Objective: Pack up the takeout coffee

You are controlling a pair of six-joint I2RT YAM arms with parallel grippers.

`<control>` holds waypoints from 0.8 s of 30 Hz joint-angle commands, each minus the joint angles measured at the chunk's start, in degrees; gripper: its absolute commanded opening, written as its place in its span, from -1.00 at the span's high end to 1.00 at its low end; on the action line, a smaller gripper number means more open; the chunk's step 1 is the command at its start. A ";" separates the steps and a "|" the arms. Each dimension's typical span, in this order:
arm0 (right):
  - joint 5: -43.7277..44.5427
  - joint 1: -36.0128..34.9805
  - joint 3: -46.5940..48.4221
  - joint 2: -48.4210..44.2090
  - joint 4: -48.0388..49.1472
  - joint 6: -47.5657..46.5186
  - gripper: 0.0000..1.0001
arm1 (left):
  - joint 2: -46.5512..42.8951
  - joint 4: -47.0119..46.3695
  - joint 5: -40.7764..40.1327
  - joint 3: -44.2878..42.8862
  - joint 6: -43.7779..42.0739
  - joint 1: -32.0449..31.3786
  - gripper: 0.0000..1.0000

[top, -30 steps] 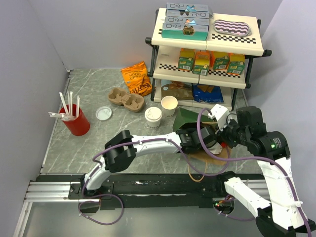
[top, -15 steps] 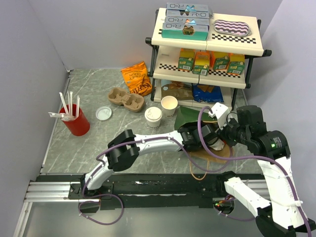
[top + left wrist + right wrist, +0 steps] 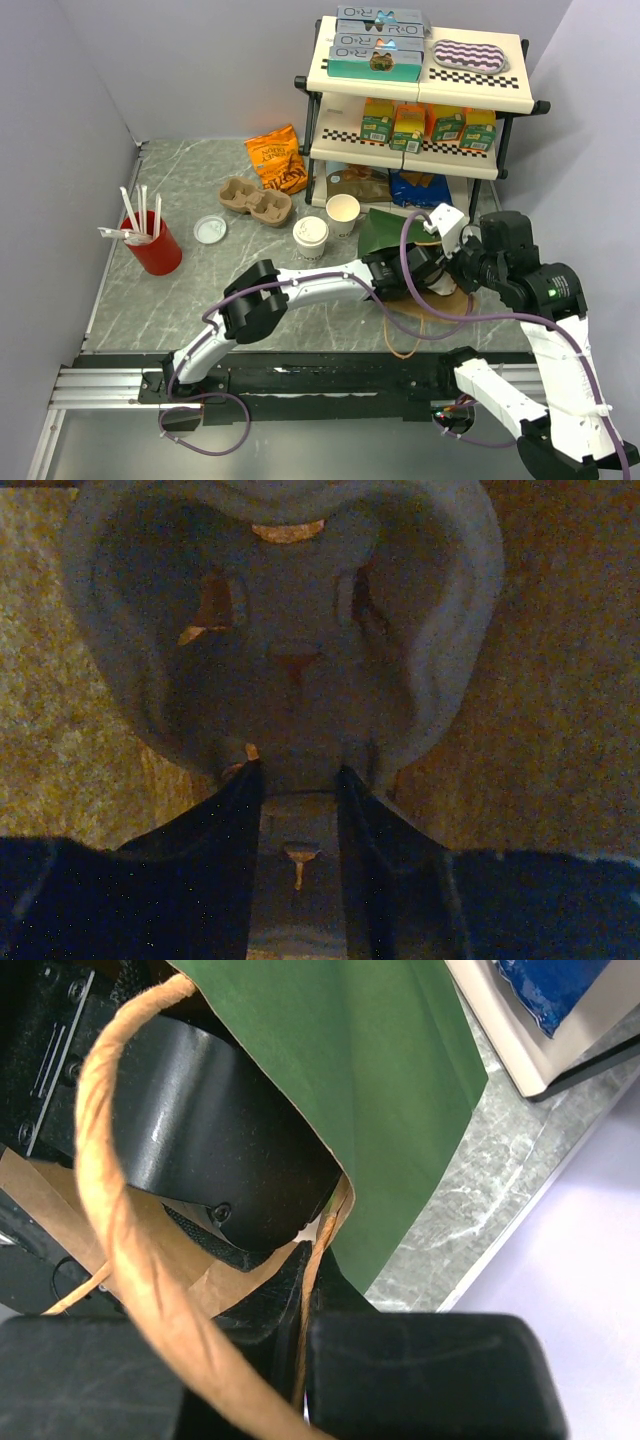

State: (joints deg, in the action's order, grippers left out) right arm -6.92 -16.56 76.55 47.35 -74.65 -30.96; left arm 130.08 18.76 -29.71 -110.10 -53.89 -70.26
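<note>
The takeout coffee [image 3: 310,238], a cream cup with a white lid, stands on the table left of the green paper bag [image 3: 385,232]. My left gripper [image 3: 297,770] is deep inside the bag. Its fingers are shut on the narrow middle of a brown moulded-pulp cup carrier [image 3: 290,680]. In the top view the bag hides only this gripper's fingertips. My right gripper [image 3: 318,1250] is shut on the bag's brown paper edge [image 3: 330,1210] and holds the mouth open; it also shows in the top view [image 3: 455,265]. My left wrist [image 3: 220,1130] fills the bag's opening.
An unlidded cream cup [image 3: 342,212] stands behind the lidded one. A second pulp carrier [image 3: 255,200], a loose white lid [image 3: 210,229], an orange snack bag [image 3: 277,158] and a red cup of straws [image 3: 150,245] lie to the left. A stocked shelf rack [image 3: 420,150] stands at the back right.
My left arm has pushed further back, deeper into the bag. My right gripper has hardly moved.
</note>
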 commanded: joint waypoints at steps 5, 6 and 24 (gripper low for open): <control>-6.71 -0.67 2.72 1.16 -15.44 2.66 1.00 | 0.45 5.23 4.47 -5.83 6.07 2.58 0.17; -6.71 -0.67 2.72 1.42 -15.44 2.66 1.00 | -0.09 5.32 5.10 -5.65 7.12 2.58 0.14; -5.82 -0.67 -2.02 -0.68 -13.85 3.54 1.00 | -8.70 6.47 16.00 2.52 14.69 2.23 -0.99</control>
State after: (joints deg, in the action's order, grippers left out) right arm -8.99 -16.53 75.96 48.10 -73.65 -29.52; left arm 126.85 28.84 -17.63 -108.79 -43.16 -69.19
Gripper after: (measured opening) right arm 0.017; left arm 0.864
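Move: The left hand is already down inside the open bag with the cup carrier pinched at its waist; the bag floor lies about 9 cm below this hand, 3 cm ahead and 2 cm right. Outside, the lidded cup stands about 25 cm left and 6 cm ahead, the open cup about 19 cm left and 12 cm ahead. From the right hand, shut on the bag's handle, the bag floor is roughly 22 cm straight below. The left fingers spread wide and let go of the cup carrier inside the bag, while the hand first sinks about 2 cm and then draws back some 3 cm and slightly left, tipping its fingers about 15 degrees further down. The right hand keeps its shut grip on the handle and holds the bag nearly in place, shifting less than a centimetre forward and then slightly left. ##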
